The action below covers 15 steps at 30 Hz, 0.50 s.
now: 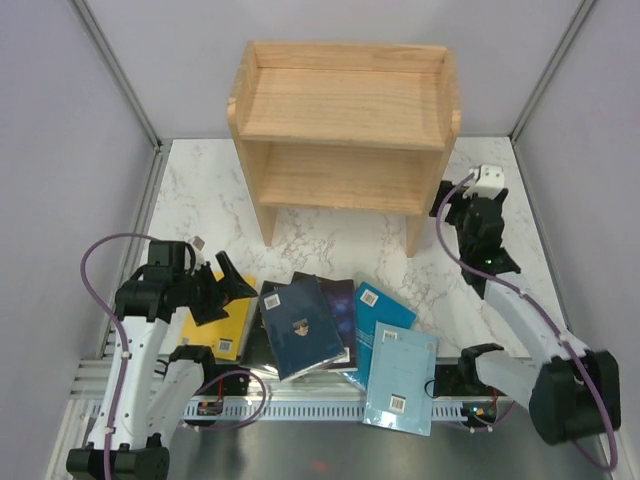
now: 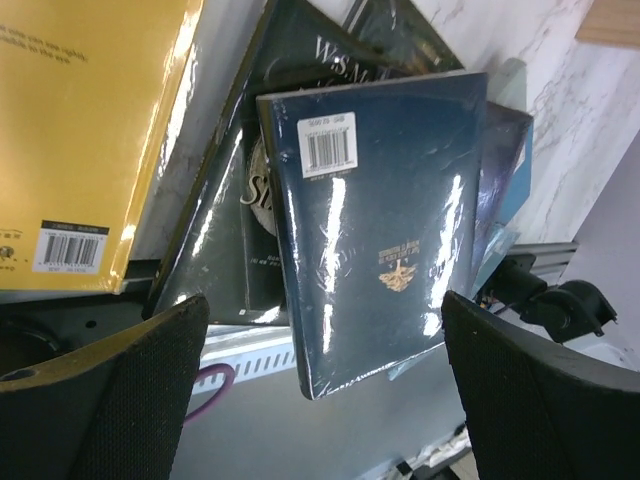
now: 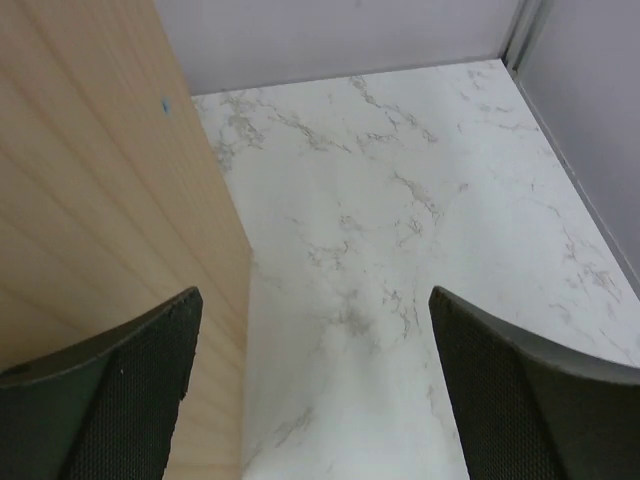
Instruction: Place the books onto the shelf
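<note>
The books lie in a loose overlapping pile at the table's near edge: a yellow one (image 1: 228,328), a navy one (image 1: 301,326) on top of a black one (image 1: 341,297), a teal one (image 1: 385,312) and a light blue one (image 1: 402,378). My left gripper (image 1: 232,290) hovers open over the yellow book, facing the pile. In the left wrist view the navy book (image 2: 385,230) lies between and beyond the spread fingers (image 2: 130,400), untouched. The wooden shelf (image 1: 345,120) stands empty at the back. My right gripper (image 1: 450,205) is open beside the shelf's right side panel (image 3: 100,200), holding nothing.
The white marble table (image 1: 330,245) is walled by grey panels on the left, back and right. A slotted metal rail (image 1: 300,408) runs along the near edge, and the navy and light blue books overhang it. Purple cables loop around the left arm (image 1: 95,260).
</note>
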Available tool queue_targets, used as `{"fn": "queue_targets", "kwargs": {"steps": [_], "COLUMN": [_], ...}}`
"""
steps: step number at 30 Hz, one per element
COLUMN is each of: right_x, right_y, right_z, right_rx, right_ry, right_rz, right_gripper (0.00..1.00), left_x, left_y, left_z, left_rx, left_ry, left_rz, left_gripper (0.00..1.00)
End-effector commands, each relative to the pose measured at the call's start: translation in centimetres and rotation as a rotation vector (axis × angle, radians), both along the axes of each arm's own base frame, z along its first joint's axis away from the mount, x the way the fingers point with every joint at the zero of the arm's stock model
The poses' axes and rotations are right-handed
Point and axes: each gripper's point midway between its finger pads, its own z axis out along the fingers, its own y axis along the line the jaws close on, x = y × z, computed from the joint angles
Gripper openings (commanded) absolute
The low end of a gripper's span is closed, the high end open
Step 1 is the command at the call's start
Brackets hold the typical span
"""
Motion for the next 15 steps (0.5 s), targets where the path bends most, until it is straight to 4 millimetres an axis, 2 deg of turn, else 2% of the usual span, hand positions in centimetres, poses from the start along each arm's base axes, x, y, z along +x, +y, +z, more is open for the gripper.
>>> {"fn": "queue_targets", "kwargs": {"steps": [1,2,3,4,5,6,7,9,10,11,13,15], "right_x": [-5.9,-6.7,-8.8,-10.3,-11.5,-13.2,-14.8,-16.4,-17.6,-18.1,-19.1,-19.3], "right_y": [2.5,3.5,4.5,6.0,6.6,7.0,9.4,11.5,11.5,11.3,10.4,9.5], "right_z": [3.5,6.3,8.7,7.3,6.3,6.3,5.6,3.5,1.9,1.6,1.9,3.8], "right_rx": [0.177,0.230,0.309,0.469,0.572,0.668,0.742,0.823,0.830,0.822,0.781,0.744], "right_ry": [0.285,0.246,0.185,0.221,0.243,0.217,0.284,0.382,0.470,0.482,0.459,0.387], "right_rz": [0.028,0.070,0.139,0.163,0.159,0.184,0.301,0.395,0.374,0.369,0.352,0.347], "right_gripper": [0.98,0.98,0.98,0.98,0.98,0.98,0.98,0.98,0.98,0.98,0.98,0.98], "left_x": [-1.0,-1.2,-1.5,-1.4,-1.6,-1.8,-1.8,-2.2,-2.3,-2.5,-2.8,-2.9], "left_y": [-1.4,-1.6,-1.9,-2.2,-2.6,-2.8,-3.0,-3.3,-3.3,-3.5,-3.6,-3.8], "left_z": [-0.8,-1.0,-1.7,-1.5,-1.4,-1.9,-2.0,-2.7,-2.9,-3.0,-3.8,-4.7], "left_rx": [-0.095,-0.113,-0.131,-0.152,-0.182,-0.198,-0.215,-0.232,-0.236,-0.247,-0.259,-0.275], "left_ry": [0.044,0.053,0.071,0.049,0.047,0.051,0.053,0.058,0.060,0.056,0.070,0.077], "left_rz": [-0.010,-0.015,-0.017,-0.015,-0.027,-0.030,-0.028,-0.037,-0.041,-0.046,-0.051,-0.045], "left_gripper": [1.00,1.00,1.00,1.00,1.00,1.00,1.00,1.00,1.00,1.00,1.00,1.00]}}
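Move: From the left hand, the dark blue book on top of the pile lies about 12 cm to the right, 1 cm back and 14 cm below; the yellow book is 7 cm left and 2 cm ahead, the black book 5 cm right and 2 cm back, at similar depths. From the right hand, the pale blue book is some 36 cm back, 14 cm left and 18 cm down. The teal book is 29 cm back and 19 cm left, equally low, with the shelf's right side panel 7 cm left, level. Back and to its left swings the open right hand, about 17 cm back and 9 cm left, rising some 15 cm beside the shelf before sinking almost to its old height as it nears the books; its left side rolls up some 40 degrees and the fingers tip down. The open left hand sinks about 5 cm, easing back and right towards the dark blue book, rolling slightly. ##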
